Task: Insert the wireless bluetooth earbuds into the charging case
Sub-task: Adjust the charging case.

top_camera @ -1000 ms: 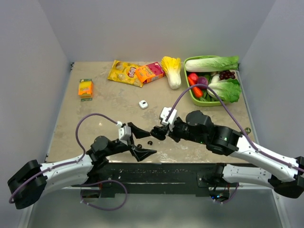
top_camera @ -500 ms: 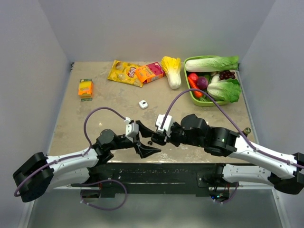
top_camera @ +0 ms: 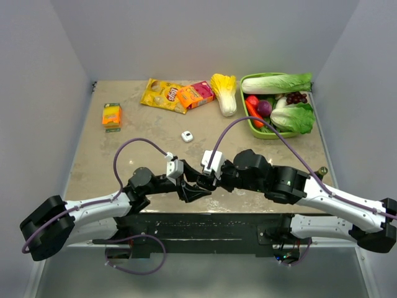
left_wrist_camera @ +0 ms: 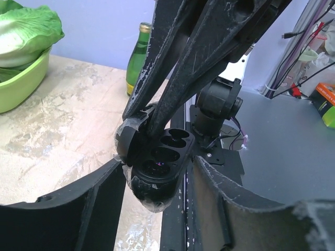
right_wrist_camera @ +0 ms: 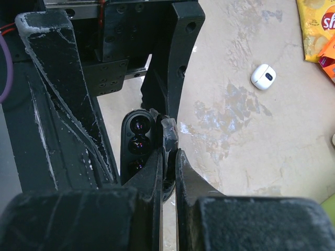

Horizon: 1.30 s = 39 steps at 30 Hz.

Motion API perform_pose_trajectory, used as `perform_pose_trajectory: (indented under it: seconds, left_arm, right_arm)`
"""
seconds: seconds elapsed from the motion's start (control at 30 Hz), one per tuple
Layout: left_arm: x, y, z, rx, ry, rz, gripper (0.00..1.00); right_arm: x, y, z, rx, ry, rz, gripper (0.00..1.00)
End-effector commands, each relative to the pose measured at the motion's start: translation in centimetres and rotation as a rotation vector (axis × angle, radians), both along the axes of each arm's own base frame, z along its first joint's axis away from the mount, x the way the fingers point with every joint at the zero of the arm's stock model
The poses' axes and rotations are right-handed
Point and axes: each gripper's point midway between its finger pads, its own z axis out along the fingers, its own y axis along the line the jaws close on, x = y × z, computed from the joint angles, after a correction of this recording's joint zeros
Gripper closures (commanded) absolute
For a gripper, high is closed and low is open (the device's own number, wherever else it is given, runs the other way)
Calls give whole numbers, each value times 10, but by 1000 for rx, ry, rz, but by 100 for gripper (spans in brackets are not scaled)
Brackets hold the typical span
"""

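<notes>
The black oval charging case is open, with glossy dark wells showing in its base. My right gripper is shut on the case's upright lid and holds the case high above the table's near part. My left gripper is open, with one finger on each side of the case base, apart from it. Its fingers also show in the right wrist view. I cannot tell whether any buds sit in the wells. No loose earbuds show.
A small white rounded case lies on the table behind the grippers and also shows in the right wrist view. A green basket of vegetables, a yellow snack bag, orange boxes and a cabbage lie farther back. A green bottle stands at the right.
My left arm has shifted slightly right, so its open jaws now flank the case. My right gripper has shifted slightly left and nearer with the case.
</notes>
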Motion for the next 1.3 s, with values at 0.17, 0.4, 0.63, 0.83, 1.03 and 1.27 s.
perform_pose_trajectory:
  seconds: [0.17, 0.4, 0.63, 0.83, 1.03, 1.27]
  left_arm:
    - [-2, -2, 25, -71, -72, -23, 57]
    - [-2, -1, 25, -76, -77, -21, 66]
    - [-4, 1, 24, -88, -77, -21, 100]
    - [-7, 5, 23, -115, -69, -19, 100]
    - [-6, 6, 19, -106, -73, -14, 100]
    - [-2, 8, 16, -107, -78, 20, 100]
  right_arm:
    - [0, 6, 12, 42, -26, 13, 100]
    - [0, 8, 10, 39, -21, 17, 100]
    - [1, 9, 7, 34, -10, 5, 100]
    - [1, 10, 13, 77, 17, -24, 96]
    - [3, 12, 23, 125, 17, -48, 68]
    - [10, 10, 65, 298, -16, -120, 16]
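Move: The black charging case, lid open and still pinched by its lid in my right hand, stands at my left fingertips: about 2 cm to the right of my left hand and level with it fore and aft. From my right hand it lies roughly 2 cm back, 1 cm left and 3 cm below. On the table some 20 cm beneath my left hand, a white case lies about 30 cm ahead and 6 cm left, and one black earbud about 7 cm ahead and 2 cm left. I hold my left hand almost where it is, drifting back under a centimetre, and close its fingers around the body of the charging case until they grip its front and back sides. My right fingers keep their pinch on the lid until the left grip is set, then spread wide, and that hand lifts away about 2 cm, tipping some 5 degrees. ##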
